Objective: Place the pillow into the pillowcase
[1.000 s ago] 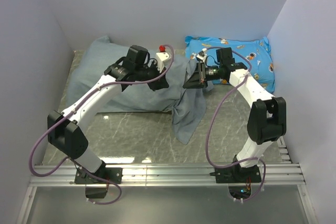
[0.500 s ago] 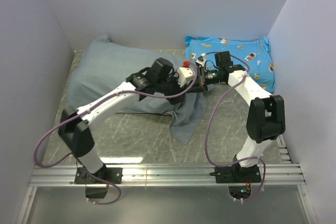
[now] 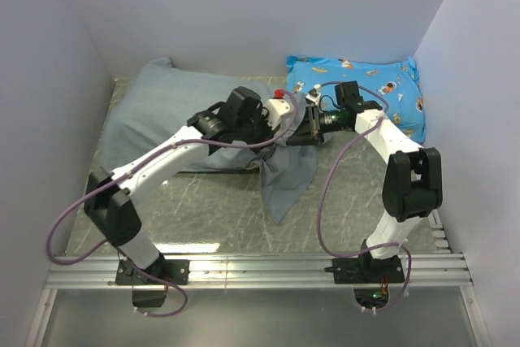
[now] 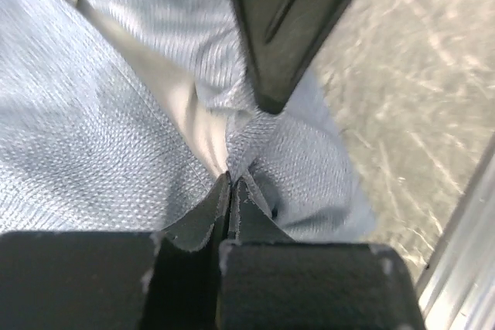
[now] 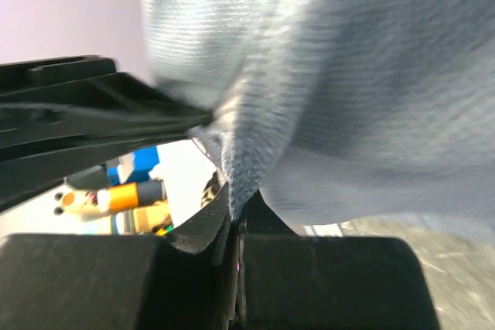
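The grey-blue pillowcase (image 3: 162,119) lies puffed at the back left, and a limp flap of it (image 3: 288,176) hangs onto the table at the centre. The pillow is mostly hidden. My left gripper (image 3: 284,123) and right gripper (image 3: 299,129) meet at the top of that flap. In the left wrist view the left gripper (image 4: 230,179) is shut on a fold of pillowcase (image 4: 93,152) beside a pale strip (image 4: 174,90). In the right wrist view the right gripper (image 5: 236,218) is shut on a bunched pillowcase edge (image 5: 348,75).
A bright blue cartoon-print cushion (image 3: 374,91) lies at the back right, just behind the right arm, and shows past the fabric as the cushion (image 5: 131,191). Walls close in the left, back and right. An aluminium rail (image 3: 260,270) runs along the near edge.
My left arm swung from the back of the pillowcase rightward to the right gripper, opened on the way, and has shut on the fabric beside it. The right gripper stayed shut on the edge.
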`<action>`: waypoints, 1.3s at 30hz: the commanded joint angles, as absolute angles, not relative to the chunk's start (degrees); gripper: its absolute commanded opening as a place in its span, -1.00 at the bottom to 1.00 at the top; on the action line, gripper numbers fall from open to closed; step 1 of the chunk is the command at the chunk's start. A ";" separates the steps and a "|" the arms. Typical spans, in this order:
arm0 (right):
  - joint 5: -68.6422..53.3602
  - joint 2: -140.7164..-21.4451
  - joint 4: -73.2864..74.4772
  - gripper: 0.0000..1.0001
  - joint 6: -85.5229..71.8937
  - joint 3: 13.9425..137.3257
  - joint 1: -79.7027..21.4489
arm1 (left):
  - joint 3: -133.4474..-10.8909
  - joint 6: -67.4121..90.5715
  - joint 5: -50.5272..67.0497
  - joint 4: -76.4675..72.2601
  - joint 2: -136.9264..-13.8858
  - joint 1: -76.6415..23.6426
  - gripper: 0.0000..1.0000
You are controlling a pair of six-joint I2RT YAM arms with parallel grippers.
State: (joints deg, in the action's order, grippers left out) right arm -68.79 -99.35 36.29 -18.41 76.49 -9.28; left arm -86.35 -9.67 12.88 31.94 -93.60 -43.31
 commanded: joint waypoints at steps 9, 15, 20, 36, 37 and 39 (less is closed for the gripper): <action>-69.35 -97.82 34.98 -1.00 -18.64 76.46 -8.88 | -88.94 -12.22 17.05 38.23 -86.13 -41.22 -0.99; -70.22 -96.95 37.35 -1.00 -16.70 75.85 -8.88 | -89.56 -11.69 14.60 39.46 -86.84 -39.20 -0.90; -71.80 -95.01 34.81 -1.00 -18.45 72.25 -9.05 | -86.67 -10.11 7.66 32.81 -84.73 -40.07 0.10; -71.72 -94.04 33.92 -1.00 -18.72 68.82 -8.97 | -87.01 -9.67 -21.16 25.14 -98.25 -53.53 0.99; -71.72 -93.87 34.10 -1.00 -18.72 68.64 -9.05 | -86.92 -9.93 -22.92 24.18 -99.13 -53.44 0.99; -71.81 -93.52 34.01 -1.00 -18.63 68.21 -9.05 | -85.09 -12.55 -28.35 21.37 -98.97 -52.91 0.98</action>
State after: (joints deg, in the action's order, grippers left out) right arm -70.85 -96.75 34.26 -19.42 68.03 -9.32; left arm -85.30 -10.50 -17.93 26.74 -99.94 -53.25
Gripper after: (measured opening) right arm 0.007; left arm 0.991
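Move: The left hand already pinches the pillowcase's rim; the stretch of mouth it goes for next lies about 3 cm ahead, 1 cm right and 5 cm below. The stuffed part of the case is some 24 cm to its left and 8 ahead, the hanging flap about 11 cm back and 3 right, both lower. From the right hand, also pinching the case, that mouth is roughly 1 cm ahead, 2 left and 4 below. Left hand lifts the rim 3 cm, lets go, then dips some 8 cm, veering right; right hand keeps pinching. ##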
